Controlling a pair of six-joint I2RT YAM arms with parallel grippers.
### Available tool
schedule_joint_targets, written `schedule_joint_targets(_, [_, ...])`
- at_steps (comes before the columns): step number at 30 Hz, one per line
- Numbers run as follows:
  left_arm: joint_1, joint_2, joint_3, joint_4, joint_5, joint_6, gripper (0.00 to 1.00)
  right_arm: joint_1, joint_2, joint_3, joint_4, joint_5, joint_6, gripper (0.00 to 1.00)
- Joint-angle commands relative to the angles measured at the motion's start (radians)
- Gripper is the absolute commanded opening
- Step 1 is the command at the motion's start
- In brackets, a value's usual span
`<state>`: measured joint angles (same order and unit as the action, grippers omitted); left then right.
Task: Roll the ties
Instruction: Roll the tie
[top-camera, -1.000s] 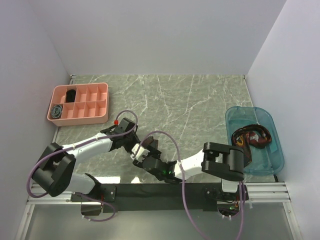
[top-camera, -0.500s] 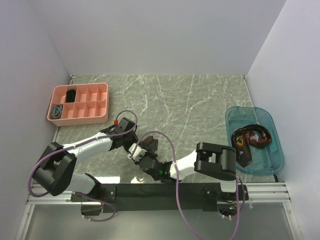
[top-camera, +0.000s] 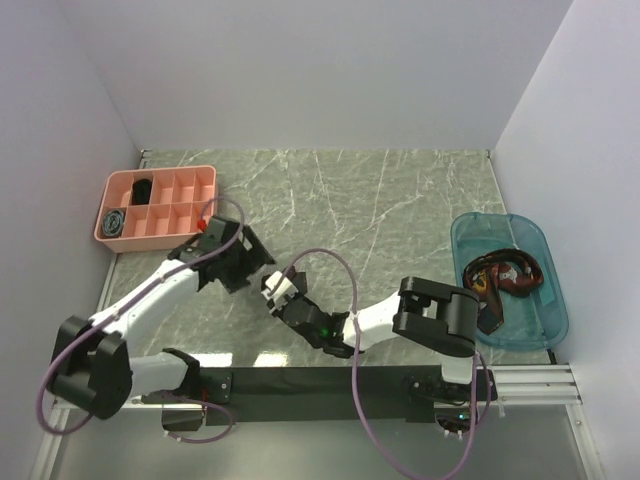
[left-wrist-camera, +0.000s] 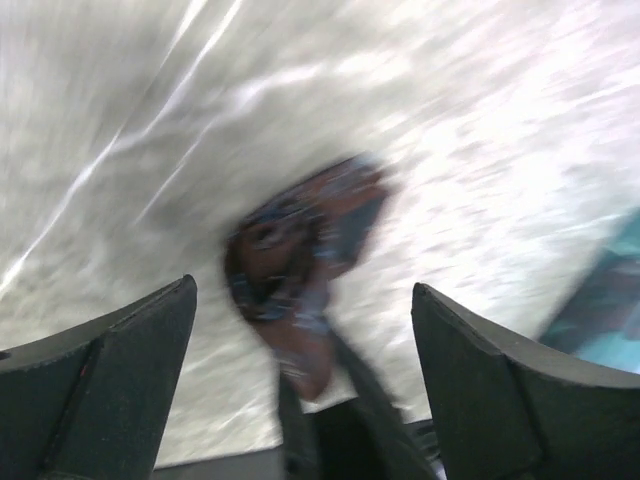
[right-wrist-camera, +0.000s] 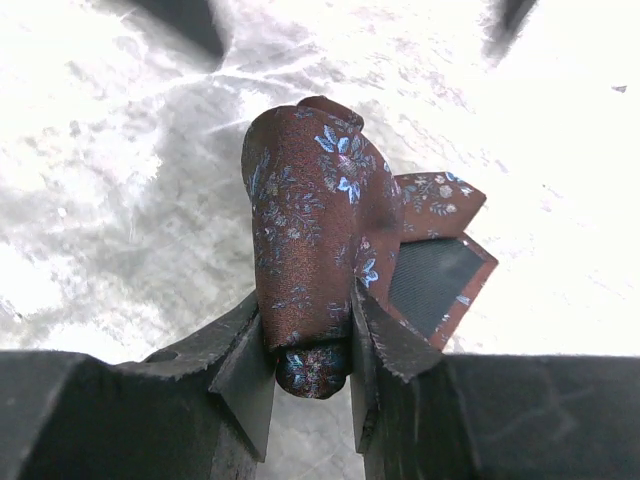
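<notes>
A dark brown-maroon tie with small blue flowers, rolled into a coil (right-wrist-camera: 305, 230), stands upright between my right gripper's (right-wrist-camera: 308, 300) fingers, which are shut on its lower part. Its pointed end (right-wrist-camera: 440, 265) sticks out to the right, showing the dark lining. In the left wrist view the same coil (left-wrist-camera: 300, 255) is blurred and lies ahead of my left gripper (left-wrist-camera: 302, 290), whose jaws stand wide open and apart from it. From above, the left gripper (top-camera: 252, 262) sits just left of the right gripper (top-camera: 276, 289), near the table's front middle.
A pink divided tray (top-camera: 190, 238) at the back left holds a black coil (top-camera: 143, 188) and a grey-blue coil (top-camera: 116, 221). A clear blue bin (top-camera: 530, 330) at the right holds an unrolled patterned tie (top-camera: 505, 275). Purple cables loop over both arms.
My left gripper let go of the coil, opened wide and drew back up and to the left. My right gripper closed on the coil and shifted slightly left.
</notes>
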<state>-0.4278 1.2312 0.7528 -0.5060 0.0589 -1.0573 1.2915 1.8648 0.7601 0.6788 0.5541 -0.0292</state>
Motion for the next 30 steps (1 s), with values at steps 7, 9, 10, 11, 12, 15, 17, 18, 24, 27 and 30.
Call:
schedule_joint_targets(7, [0.078,-0.209,-0.029,0.125,-0.056,-0.016,0.97,-0.127,-0.048,-0.027,-0.119,-0.212,0.212,0.0])
schedule_joint_targets(9, [0.078,-0.248,-0.099,0.191,-0.056,-0.036,0.97,-0.161,-0.068,-0.047,-0.12,-0.304,0.285,0.0])
schedule_joint_targets(10, [0.078,-0.283,-0.124,0.214,-0.056,-0.044,0.96,-0.202,-0.09,-0.057,-0.113,-0.337,0.311,0.0])
schedule_joint_targets(11, [0.078,-0.3,-0.148,0.233,-0.051,-0.052,0.95,-0.221,-0.101,-0.074,-0.114,-0.411,0.378,0.0])
schedule_joint_targets(12, [0.078,-0.317,-0.197,0.279,-0.039,-0.065,0.95,-0.244,-0.108,-0.087,-0.111,-0.44,0.415,0.0])
schedule_joint_targets(15, [0.066,-0.369,-0.283,0.342,-0.019,-0.079,0.95,-0.336,-0.121,-0.139,-0.047,-0.631,0.57,0.0])
schedule_joint_targets(17, [0.049,-0.386,-0.309,0.374,-0.022,-0.081,0.96,-0.392,-0.108,-0.174,0.022,-0.7,0.682,0.0])
schedule_joint_targets(18, [0.043,-0.388,-0.328,0.382,-0.021,-0.079,0.96,-0.406,-0.104,-0.179,0.034,-0.732,0.716,0.0])
schedule_joint_targets(24, [-0.031,-0.36,-0.391,0.488,-0.048,-0.125,0.96,-0.515,-0.021,-0.206,0.136,-0.925,0.978,0.0])
schedule_joint_targets(27, [-0.074,-0.299,-0.391,0.54,-0.056,-0.133,0.96,-0.553,0.023,-0.19,0.133,-1.005,1.055,0.0])
schedule_joint_targets(30, [-0.117,-0.241,-0.383,0.57,-0.091,-0.142,0.96,-0.577,0.059,-0.16,0.094,-1.063,1.097,0.0])
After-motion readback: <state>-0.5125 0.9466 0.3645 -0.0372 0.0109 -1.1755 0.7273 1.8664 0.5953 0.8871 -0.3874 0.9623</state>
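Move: The tie roll is already pinched in the right fingertips, its middle about 1 cm ahead and 1 cm left of that hand; the clear marble it is carried over lies some 4 cm ahead, 5 cm right and 3 cm lower. From the open, empty left hand, the roll is about 6 cm right, 2 cm back and 5 cm below, while the pink organizer's middle sits roughly 23 cm left and 14 cm ahead. Rightward and forward, about 6 cm in all and nearly level, the right hand carries the pinched tie roll while rolling some 70 degrees, clockwise seen from behind it, its fingers swinging to point more left. The left hand, open and touching nothing, rises about 6 cm forward, then sinks back down and ends rightward, its fingers tipping outward and right towards the roll. ##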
